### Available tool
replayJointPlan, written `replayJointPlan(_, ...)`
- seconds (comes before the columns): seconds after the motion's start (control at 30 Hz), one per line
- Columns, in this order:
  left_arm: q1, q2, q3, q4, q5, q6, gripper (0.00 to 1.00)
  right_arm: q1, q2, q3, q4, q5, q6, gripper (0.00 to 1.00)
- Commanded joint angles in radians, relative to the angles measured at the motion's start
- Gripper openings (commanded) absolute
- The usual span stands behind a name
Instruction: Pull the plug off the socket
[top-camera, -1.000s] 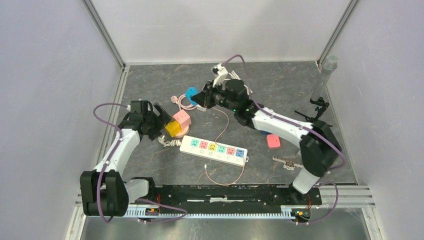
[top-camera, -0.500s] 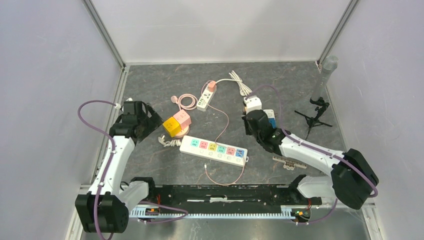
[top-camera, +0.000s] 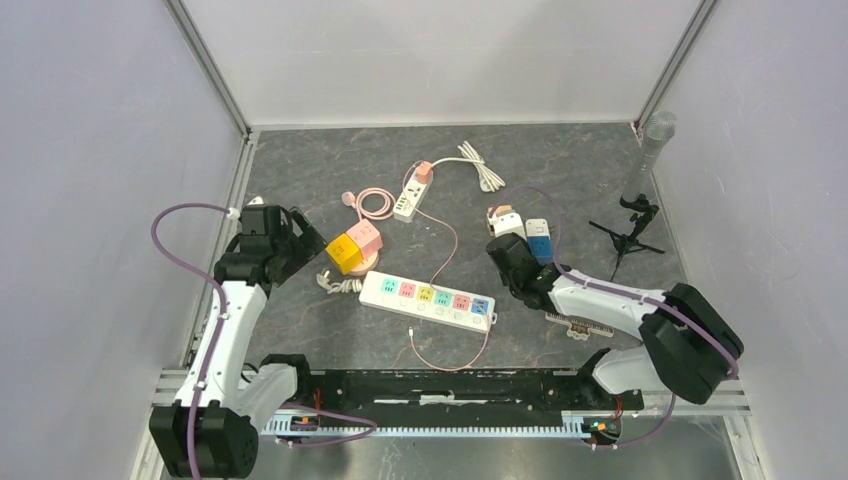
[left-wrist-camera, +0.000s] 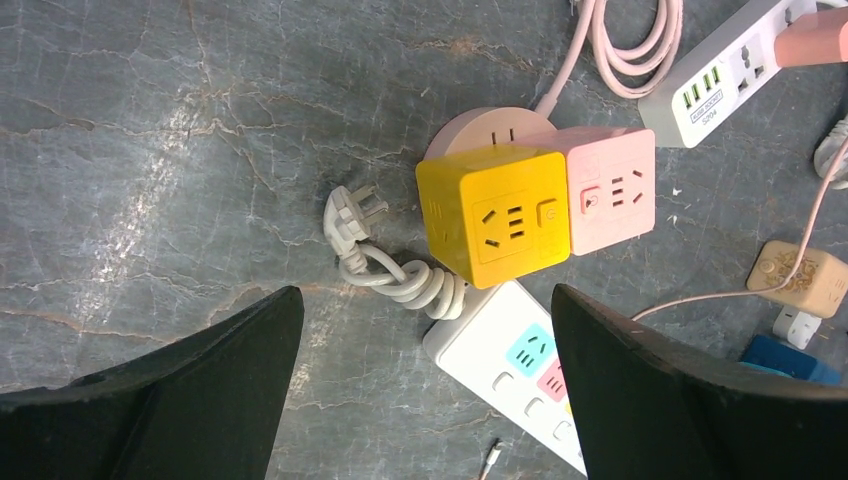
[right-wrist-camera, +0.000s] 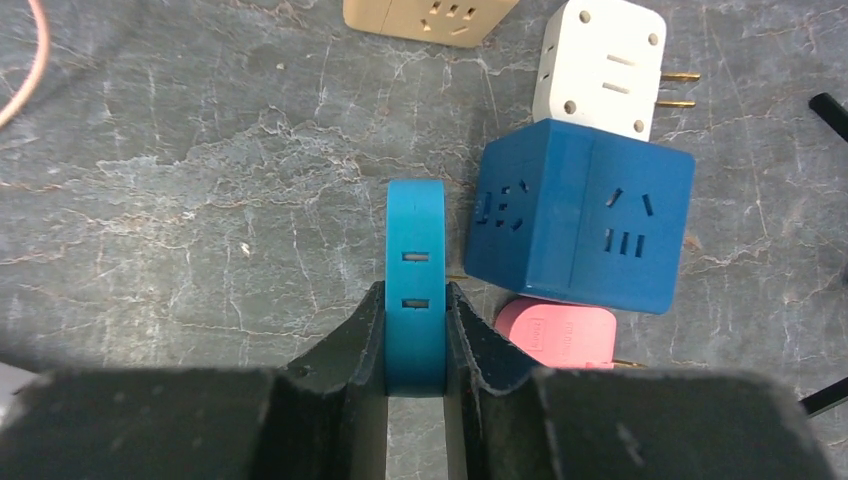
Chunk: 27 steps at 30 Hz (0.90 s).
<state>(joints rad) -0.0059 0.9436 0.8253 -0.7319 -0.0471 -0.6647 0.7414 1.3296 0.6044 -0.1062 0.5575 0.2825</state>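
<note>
My right gripper (right-wrist-camera: 415, 325) is shut on a flat teal-blue plug (right-wrist-camera: 415, 235). The plug is edge-on between the pads and sits in no socket. It is low over the table, just left of a dark blue socket cube (right-wrist-camera: 580, 225). Seen from above, the right gripper (top-camera: 505, 243) is at centre right. My left gripper (left-wrist-camera: 428, 295) is open with nothing between its fingers. It hovers short of a yellow socket cube (left-wrist-camera: 495, 215) that is joined to a pink cube (left-wrist-camera: 610, 190). From overhead the left gripper (top-camera: 300, 245) is at the left.
A white power strip (top-camera: 427, 298) with coloured outlets lies in the middle. A small white strip (top-camera: 408, 198) with a pink plug (top-camera: 423, 172) lies behind it. White (right-wrist-camera: 600, 65), beige (right-wrist-camera: 430, 15) and pink (right-wrist-camera: 555, 335) adapters surround the blue cube. A microphone stand (top-camera: 635, 215) is at the right.
My right arm has swung from the back centre to the right side, carrying the blue plug down beside the blue cube. The left arm has drawn back slightly from the yellow cube.
</note>
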Motion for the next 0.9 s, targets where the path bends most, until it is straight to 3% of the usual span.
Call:
replayJointPlan(0.0, 0.004, -0.028, 0.015, -0.012, -0.012, 0.051, 1.0, -0.004, 0.055, 0.062, 0.05, 0.023, -0.006, 0.13)
replayJointPlan(0.17, 0.004, -0.052, 0.0, -0.018, -0.007, 0.04, 1.0, -0.005, 0.117, 0.09, 0.054, 0.043, -0.008, 0.24)
replayJointPlan(0.27, 0.004, -0.052, -0.002, -0.017, -0.002, 0.041, 1.0, -0.005, 0.141, 0.105, 0.056, 0.039, -0.016, 0.47)
replayJointPlan(0.37, 0.004, -0.037, -0.001, -0.011, 0.011, 0.043, 1.0, -0.005, 0.154, 0.125, 0.052, 0.022, -0.023, 0.62)
replayJointPlan(0.47, 0.004, -0.02, -0.004, 0.0, 0.033, 0.043, 1.0, -0.005, 0.142, 0.146, 0.043, -0.012, -0.023, 0.69)
replayJointPlan(0.73, 0.004, -0.007, -0.014, 0.012, 0.043, 0.042, 1.0, -0.005, 0.054, 0.196, 0.084, -0.238, -0.022, 0.72)
replayJointPlan(0.83, 0.004, -0.014, -0.024, 0.02, 0.066, 0.033, 1.0, -0.005, 0.057, 0.221, 0.162, -0.444, -0.013, 0.76)
replayJointPlan(0.87, 0.004, -0.015, -0.031, 0.03, 0.084, 0.031, 1.0, -0.003, 0.063, 0.226, 0.192, -0.509, -0.001, 0.82)
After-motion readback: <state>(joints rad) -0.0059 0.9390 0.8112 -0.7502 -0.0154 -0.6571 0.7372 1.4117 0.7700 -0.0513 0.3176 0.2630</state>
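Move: Still pinched in my right hand is the light-blue plug, whose resting spot on the table is almost straight below, about 2 cm down and 1 cm ahead. The dark-blue socket block stands roughly 7 cm to the right and 3 ahead, the pink plug 7 right and 2 back, and the tan block 11 straight ahead, all slightly lower. From my left hand that resting spot is some 30 cm right, 3 ahead and 11 below. I lower my right hand about 1.5 cm to set the light-blue plug on the bare table left of the dark-blue block, then open my fingers wide and let go while easing a couple of centimetres forward. Once free, I swing away empty, about 7 cm left and 5 cm up from the lowest point, gathering speed as the wrist rolls its left side up and turns slightly counter-clockwise. ##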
